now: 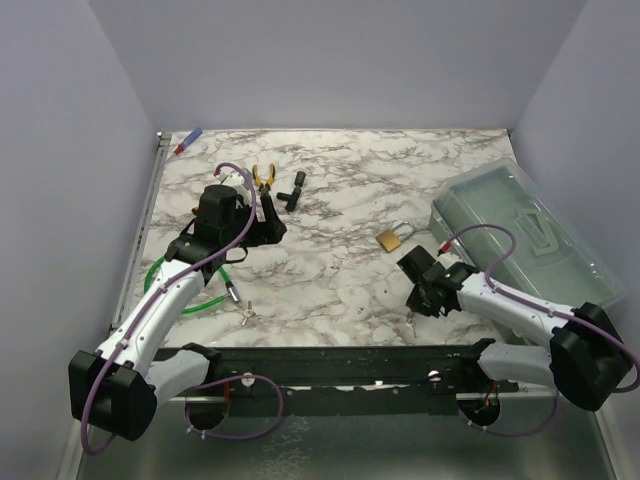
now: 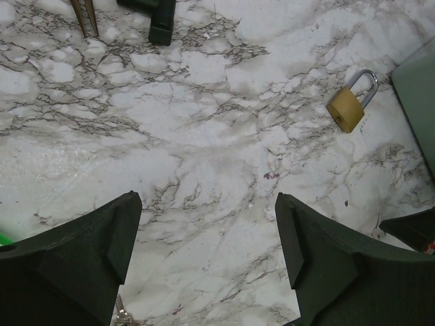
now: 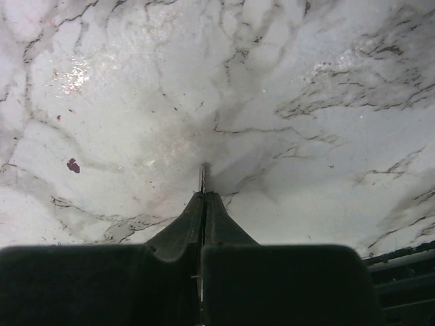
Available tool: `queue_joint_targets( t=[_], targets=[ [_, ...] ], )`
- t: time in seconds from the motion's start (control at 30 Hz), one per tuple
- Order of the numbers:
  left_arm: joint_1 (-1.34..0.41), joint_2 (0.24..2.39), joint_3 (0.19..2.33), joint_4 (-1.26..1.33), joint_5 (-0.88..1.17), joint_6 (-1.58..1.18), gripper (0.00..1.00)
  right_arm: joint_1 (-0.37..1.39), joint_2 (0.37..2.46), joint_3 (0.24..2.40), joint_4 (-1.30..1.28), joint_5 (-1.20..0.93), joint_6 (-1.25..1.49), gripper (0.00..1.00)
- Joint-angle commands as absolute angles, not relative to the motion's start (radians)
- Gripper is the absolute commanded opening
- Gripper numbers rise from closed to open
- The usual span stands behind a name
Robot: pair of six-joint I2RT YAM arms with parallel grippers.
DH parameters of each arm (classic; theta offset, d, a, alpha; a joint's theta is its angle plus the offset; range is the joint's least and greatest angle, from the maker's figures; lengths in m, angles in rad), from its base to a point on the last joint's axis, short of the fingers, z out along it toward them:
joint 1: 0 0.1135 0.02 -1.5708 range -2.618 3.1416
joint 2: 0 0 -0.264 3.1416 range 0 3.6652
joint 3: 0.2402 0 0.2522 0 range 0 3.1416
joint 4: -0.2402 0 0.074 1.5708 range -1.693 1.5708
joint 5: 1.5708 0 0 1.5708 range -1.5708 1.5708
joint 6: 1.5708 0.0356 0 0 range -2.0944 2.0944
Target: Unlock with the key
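The brass padlock [image 1: 390, 240] with a silver shackle lies on the marble table, also seen at the upper right in the left wrist view as the padlock [image 2: 351, 102]. My right gripper [image 1: 424, 297] is down at the table near its front edge, a little in front of and to the right of the padlock. In the right wrist view the right gripper [image 3: 204, 195] is shut on a thin silver key [image 3: 202, 176], whose tip sticks out past the fingertips onto the marble. My left gripper [image 2: 207, 204] hovers open over bare marble to the left of the padlock, holding nothing.
A clear plastic box [image 1: 525, 235] stands at the right. Yellow-handled pliers [image 1: 263, 177] and black parts [image 1: 293, 192] lie at the back. A green cable loop [image 1: 165, 285] and another small key [image 1: 245, 312] lie by the left arm. A red-blue pen [image 1: 188, 141] is in the far left corner.
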State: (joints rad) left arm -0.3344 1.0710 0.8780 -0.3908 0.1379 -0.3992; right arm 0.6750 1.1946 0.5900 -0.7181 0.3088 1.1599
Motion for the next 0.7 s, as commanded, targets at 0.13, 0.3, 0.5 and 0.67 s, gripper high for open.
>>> queue_joint_targets(
  t=[0.13, 0.3, 0.5, 0.67],
  targets=[
    [-0.339, 1.080, 0.887, -0.368, 0.156, -0.392, 0.86, 0.679, 1.114, 0.581, -0.640, 0.338, 1.109, 0.00],
    [-0.347, 1.072, 0.870, -0.334, 0.252, -0.424, 0.86, 0.680, 1.031, 0.574, -0.507, 0.268, 0.994, 0.00],
    [-0.367, 1.058, 0.856, -0.301, 0.308, -0.445, 0.86, 0.679, 0.970, 0.588, -0.508, 0.298, 0.934, 0.01],
    [-0.366, 1.044, 0.855, -0.299, 0.283, -0.431, 0.86, 0.680, 1.054, 0.656, -0.717, 0.320, 1.000, 0.59]
  ],
)
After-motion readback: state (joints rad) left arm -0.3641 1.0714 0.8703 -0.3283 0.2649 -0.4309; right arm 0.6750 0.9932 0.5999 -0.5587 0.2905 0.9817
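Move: The key lies right at the shut fingertips of the right hand, its middle about 1 cm behind them and 1 cm below, with the blade tip pointing forward. The padlock is some 18 cm ahead of that hand and 3 cm to its left; the middle of the green bin is about 12 cm ahead and 23 cm to the right. From the left hand the key is roughly 27 cm to the right, 13 cm back and 18 cm below. Coming off the key with nothing between its fingers, the right hand lifts about 6 cm while swinging forward and left towards the padlock's side, its fingertips tipping forward-up some 15 degrees; at the top it eases back slightly and opens to about a third. The open left hand drifts 3 cm right, turning slightly clockwise. ##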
